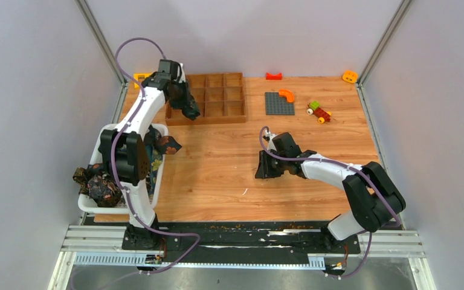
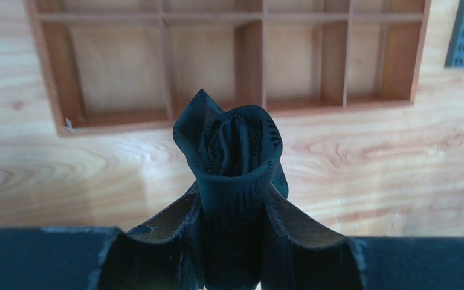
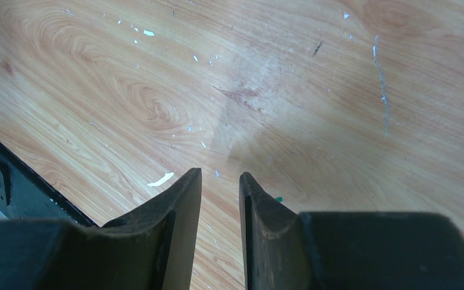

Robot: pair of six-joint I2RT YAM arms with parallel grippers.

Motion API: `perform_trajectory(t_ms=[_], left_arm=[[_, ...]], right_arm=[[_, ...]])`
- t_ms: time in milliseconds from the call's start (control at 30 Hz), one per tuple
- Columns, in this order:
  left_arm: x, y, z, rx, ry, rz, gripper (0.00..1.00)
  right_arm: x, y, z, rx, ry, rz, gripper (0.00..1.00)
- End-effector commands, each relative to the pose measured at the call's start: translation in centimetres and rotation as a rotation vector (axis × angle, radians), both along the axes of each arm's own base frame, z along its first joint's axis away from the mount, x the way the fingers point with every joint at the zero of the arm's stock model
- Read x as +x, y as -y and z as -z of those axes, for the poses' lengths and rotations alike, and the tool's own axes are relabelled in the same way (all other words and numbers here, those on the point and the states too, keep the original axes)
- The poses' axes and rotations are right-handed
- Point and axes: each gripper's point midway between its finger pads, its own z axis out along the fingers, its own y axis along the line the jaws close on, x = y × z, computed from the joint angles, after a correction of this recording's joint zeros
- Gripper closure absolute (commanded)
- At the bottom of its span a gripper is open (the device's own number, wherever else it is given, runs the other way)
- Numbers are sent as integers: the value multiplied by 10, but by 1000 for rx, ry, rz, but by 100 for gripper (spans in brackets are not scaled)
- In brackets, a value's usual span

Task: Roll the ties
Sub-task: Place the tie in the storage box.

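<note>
A dark green-black tie rolled into a small cylinder (image 2: 232, 151) stands upright between the fingers of my left gripper (image 2: 232, 190), which is shut on it. In the top view that gripper (image 1: 191, 112) hangs over the left part of the wooden compartment tray (image 1: 214, 118). More ties, brown patterned and teal (image 1: 99, 184), lie bunched in the white basket (image 1: 86, 205) at the left, and one end (image 1: 168, 145) drapes over its right rim. My right gripper (image 3: 220, 175) hovers low over bare table, slightly open, with nothing between its fingers; from above it (image 1: 264, 166) is near the table's middle.
The wooden tray's compartments (image 2: 241, 60) show no contents. Beside it to the right lie a grey baseplate (image 1: 278, 103) with an orange curved piece (image 1: 287, 94), a small toy car (image 1: 319, 112), a red brick (image 1: 273, 76) and an orange block (image 1: 350, 76).
</note>
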Motion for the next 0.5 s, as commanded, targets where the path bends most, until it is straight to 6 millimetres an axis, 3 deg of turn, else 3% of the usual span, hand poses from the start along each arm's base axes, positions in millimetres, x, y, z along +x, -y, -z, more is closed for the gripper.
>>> perform_trajectory(t_ms=[0,133,467], left_arm=[[26,-20,-18,-23,8,-39,79],[49,-42,-18,-31,5,-89,79],[84,-74,20,-61,-52,-148,78]], right_arm=[[13,-12,-14,40,64,-30,70],[12,-13,-13,42,59,-37,70],[13,-13,-13,42,59,-39,70]])
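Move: The left hand holds the rolled tie high; the storage box's front-left compartment lies about 8 cm ahead, 8 cm left and 15 cm below. The box's middle is some 13 cm ahead and 3 cm right, the yellow triangle about 20 cm ahead and 20 cm left. The white basket's middle lies some 16 cm back and 27 cm left. From the idle right hand, the compartment is roughly 24 cm ahead and 35 cm left. Keeping its grip, the left hand carries the tie 8 cm forward and 7 cm left towards the box's left end. ##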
